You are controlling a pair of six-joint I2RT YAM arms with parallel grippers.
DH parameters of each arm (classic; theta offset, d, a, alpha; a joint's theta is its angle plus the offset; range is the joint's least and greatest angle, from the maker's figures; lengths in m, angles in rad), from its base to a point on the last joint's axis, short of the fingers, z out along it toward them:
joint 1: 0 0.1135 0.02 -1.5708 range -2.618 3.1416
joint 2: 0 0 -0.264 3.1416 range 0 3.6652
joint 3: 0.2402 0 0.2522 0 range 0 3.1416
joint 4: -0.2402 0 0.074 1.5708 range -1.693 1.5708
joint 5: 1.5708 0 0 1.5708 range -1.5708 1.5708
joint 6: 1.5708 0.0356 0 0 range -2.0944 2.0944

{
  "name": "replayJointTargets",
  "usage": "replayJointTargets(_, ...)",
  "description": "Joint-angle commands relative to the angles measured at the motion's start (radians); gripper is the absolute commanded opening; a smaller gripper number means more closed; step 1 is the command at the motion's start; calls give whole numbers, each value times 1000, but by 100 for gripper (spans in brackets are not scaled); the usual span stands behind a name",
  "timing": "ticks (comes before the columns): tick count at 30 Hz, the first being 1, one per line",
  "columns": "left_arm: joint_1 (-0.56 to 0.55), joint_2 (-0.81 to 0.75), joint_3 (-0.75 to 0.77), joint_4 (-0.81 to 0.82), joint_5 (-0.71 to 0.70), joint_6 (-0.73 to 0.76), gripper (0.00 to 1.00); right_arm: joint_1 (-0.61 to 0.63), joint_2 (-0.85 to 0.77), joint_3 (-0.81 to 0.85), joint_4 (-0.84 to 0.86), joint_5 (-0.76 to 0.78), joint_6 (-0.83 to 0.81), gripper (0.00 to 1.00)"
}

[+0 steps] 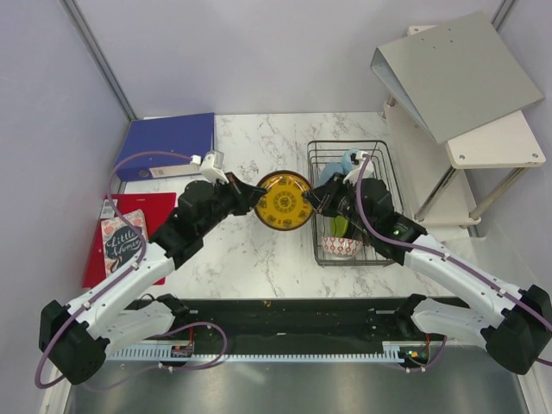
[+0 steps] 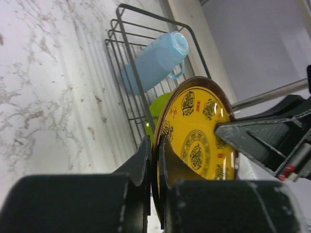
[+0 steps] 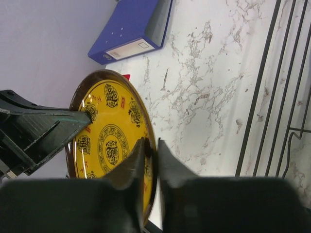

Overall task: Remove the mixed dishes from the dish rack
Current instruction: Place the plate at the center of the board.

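Observation:
A yellow-brown patterned plate (image 1: 285, 200) (image 2: 199, 131) (image 3: 109, 131) hangs roughly flat, face up, above the table, left of the dish rack (image 1: 354, 144) (image 2: 121, 58) (image 3: 262, 87). My left gripper (image 1: 256, 195) (image 2: 155, 143) is shut on its left rim. My right gripper (image 1: 315, 200) (image 3: 151, 143) straddles the opposite rim, its jaws slightly apart with a sliver of gap behind the plate. In the rack lie a light blue cup (image 1: 352, 160) (image 2: 155, 60), a lime green plate (image 1: 341, 226) (image 2: 158, 104) and a red-and-white bowl (image 1: 342, 247). My right arm hides part of the rack.
A blue ring binder (image 1: 168, 138) (image 3: 133, 26) lies at the back left. A red book (image 1: 121, 237) sits at the left edge. A white shelf with a grey binder (image 1: 457, 73) stands to the right of the rack.

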State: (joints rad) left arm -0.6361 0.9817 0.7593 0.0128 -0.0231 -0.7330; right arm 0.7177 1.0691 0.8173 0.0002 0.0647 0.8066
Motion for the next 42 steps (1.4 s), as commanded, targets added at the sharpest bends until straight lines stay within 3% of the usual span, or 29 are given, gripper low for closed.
replayJointTargets(1,-13,38,-6,-36,-26,38,2,23,-17,9,60,-32,-59,60)
replayJointTargets(4,-8,78,43,-85,-60,29,2,23,-17,37,-6,32,-83,94)
replayJointTargets(5,4,93,57,-100,-67,24,2,22,-18,54,-78,64,-92,98)
replayJointTargets(10,101,219,172,-175,-37,-6,2,22,-53,79,-232,282,-127,98)
replayJointTargets(14,255,343,251,-163,18,-43,2,23,-113,43,-243,323,-153,98)
replayJointTargets(17,298,490,366,-166,18,-36,2,23,-144,23,-243,314,-176,98)
replayJointTargets(26,337,1003,817,-286,106,0,2,22,-189,3,-259,320,-259,97)
replayJointTargets(40,444,1347,1209,-482,126,23,2,23,-156,-7,-267,357,-287,96)
replayJointTargets(42,449,1361,1232,-493,132,26,6,23,-138,0,-267,362,-287,96)
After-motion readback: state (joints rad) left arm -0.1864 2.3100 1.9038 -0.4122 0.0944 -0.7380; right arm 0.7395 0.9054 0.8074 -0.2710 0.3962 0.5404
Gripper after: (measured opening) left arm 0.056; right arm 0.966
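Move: Both hands pinch the plate between them, its middle about 6 cm right of the left hand and 6 cm left of the right. The bare marble it is taken to lies some 30 cm ahead and 25 below both, 2 cm left of the left hand, 14 cm left of the right. From the left hand, the blue binder is 29 ahead, 34 left; the rack's middle 7 ahead, 27 right, both roughly 20 below. The right fingers spread wide to let go of the plate and that hand draws about 8 cm to the right, over the rack's near-left part, rolling some 20 degrees. The left hand keeps its pinch on the rim and carries the plate, dipping first, then about 30 cm forward and steadily down towards the far marble beside the binder, ending lower and a little left with its fingers tipped well downward. ##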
